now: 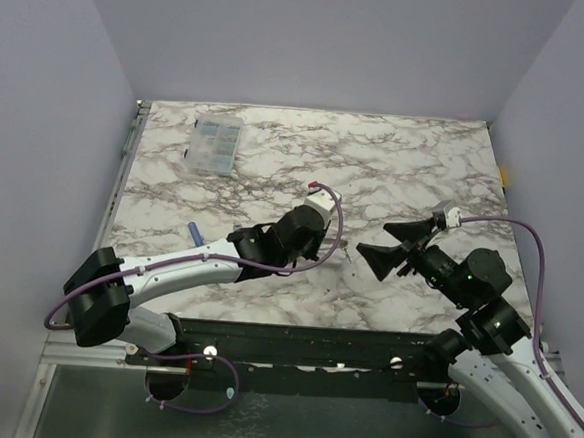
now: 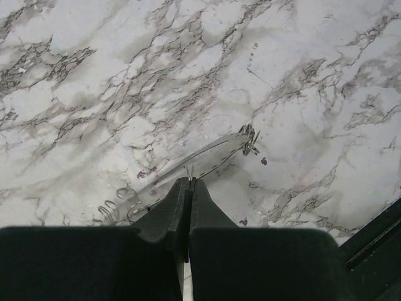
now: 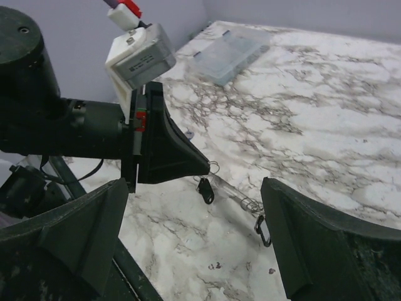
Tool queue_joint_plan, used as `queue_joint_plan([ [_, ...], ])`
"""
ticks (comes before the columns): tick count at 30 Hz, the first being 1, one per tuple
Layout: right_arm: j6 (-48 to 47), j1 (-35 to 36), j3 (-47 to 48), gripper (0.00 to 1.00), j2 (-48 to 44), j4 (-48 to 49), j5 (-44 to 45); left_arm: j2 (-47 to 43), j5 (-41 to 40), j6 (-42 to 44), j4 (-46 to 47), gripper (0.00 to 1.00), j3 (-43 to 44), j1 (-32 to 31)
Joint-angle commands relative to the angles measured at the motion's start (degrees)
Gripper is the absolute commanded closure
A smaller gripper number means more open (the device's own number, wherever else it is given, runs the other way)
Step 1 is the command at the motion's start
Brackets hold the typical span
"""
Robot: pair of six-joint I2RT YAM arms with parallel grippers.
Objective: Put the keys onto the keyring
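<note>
My left gripper is shut on the keyring's small thin metal ring, well above the marble. From there the keyring's pale translucent band stretches through the air above the table to a cluster of wire loops. In the right wrist view one dark-headed key hangs just below the pinched ring. A second key lies at the band's far end by the loops. My right gripper is open, with nothing in it. Its fingers stand to the right of the left gripper's tip.
A clear plastic box lies at the back left of the marble table. A small blue item sits by the left arm. The black rail marks the table's near edge, and grey walls close in three sides.
</note>
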Motion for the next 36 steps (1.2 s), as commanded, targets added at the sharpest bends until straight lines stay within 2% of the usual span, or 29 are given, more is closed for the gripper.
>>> queue_joint_plan([
  [1, -4.26, -0.20, 0.33, 0.02, 0.31, 3.49, -8.37, -2.83, 1.77, 5.18, 1.18, 1.00, 1.12, -0.58],
  [6, -6.09, -0.20, 1.35, 0.06, 2.74, 2.51, -10.84, -4.88, 2.40, 6.69, 1.40, 1.00, 0.30, -0.59],
  [16, -7.32, -0.20, 2.15, 0.08, 4.38, 9.00, -20.45, -11.67, 9.10, 12.12, 1.47, 1.00, -1.86, -0.60],
  [20, -7.35, -0.22, 3.45, 0.11, 5.35, 10.64, -16.66, -14.01, 11.56, 13.62, 1.45, 1.00, -2.64, -0.62],
  [25, -11.52, -0.20, 7.68, 0.17, 8.59, 8.22, -6.83, -16.03, 14.48, 14.13, 1.44, 1.00, -3.03, -0.62],
  [27, -13.05, -0.21, 9.94, 0.18, 11.02, 6.10, -10.70, -16.61, 15.60, 14.11, 1.50, 1.00, -2.91, -0.59],
  [31, -14.38, -0.20, 13.01, 0.22, 15.23, 4.72, -26.31, -18.69, 18.18, 14.23, 1.43, 1.00, -2.28, -0.59],
  [36, -14.74, -0.21, 13.12, 0.31, 17.10, 5.41, -30.74, -22.28, 18.98, 14.79, 1.45, 1.00, -2.23, -0.59],
])
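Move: The left fingers already hold the keyring, a grey band with small rings and black clips, clear of the table. From the open right hand the band's middle lies roughly 5 cm ahead, 7 cm left and 14 cm lower; the left fingertips are some 5 cm ahead, 8 cm left and 11 cm down. From the left hand, the right gripper is about 5 cm back, 8 cm right and 11 cm higher. Upward about 9 cm and some 5 cm back, the left hand lifts the held keyring towards the right gripper, turning clockwise by about 20 degrees and tilting its fingers up, still shut on it. The right hand works left and up, wavering a little fore and aft, swings counter-clockwise with its fingers tipping up, and narrows its wide-open fingers by about a quarter as it closes in, not yet gripping. ##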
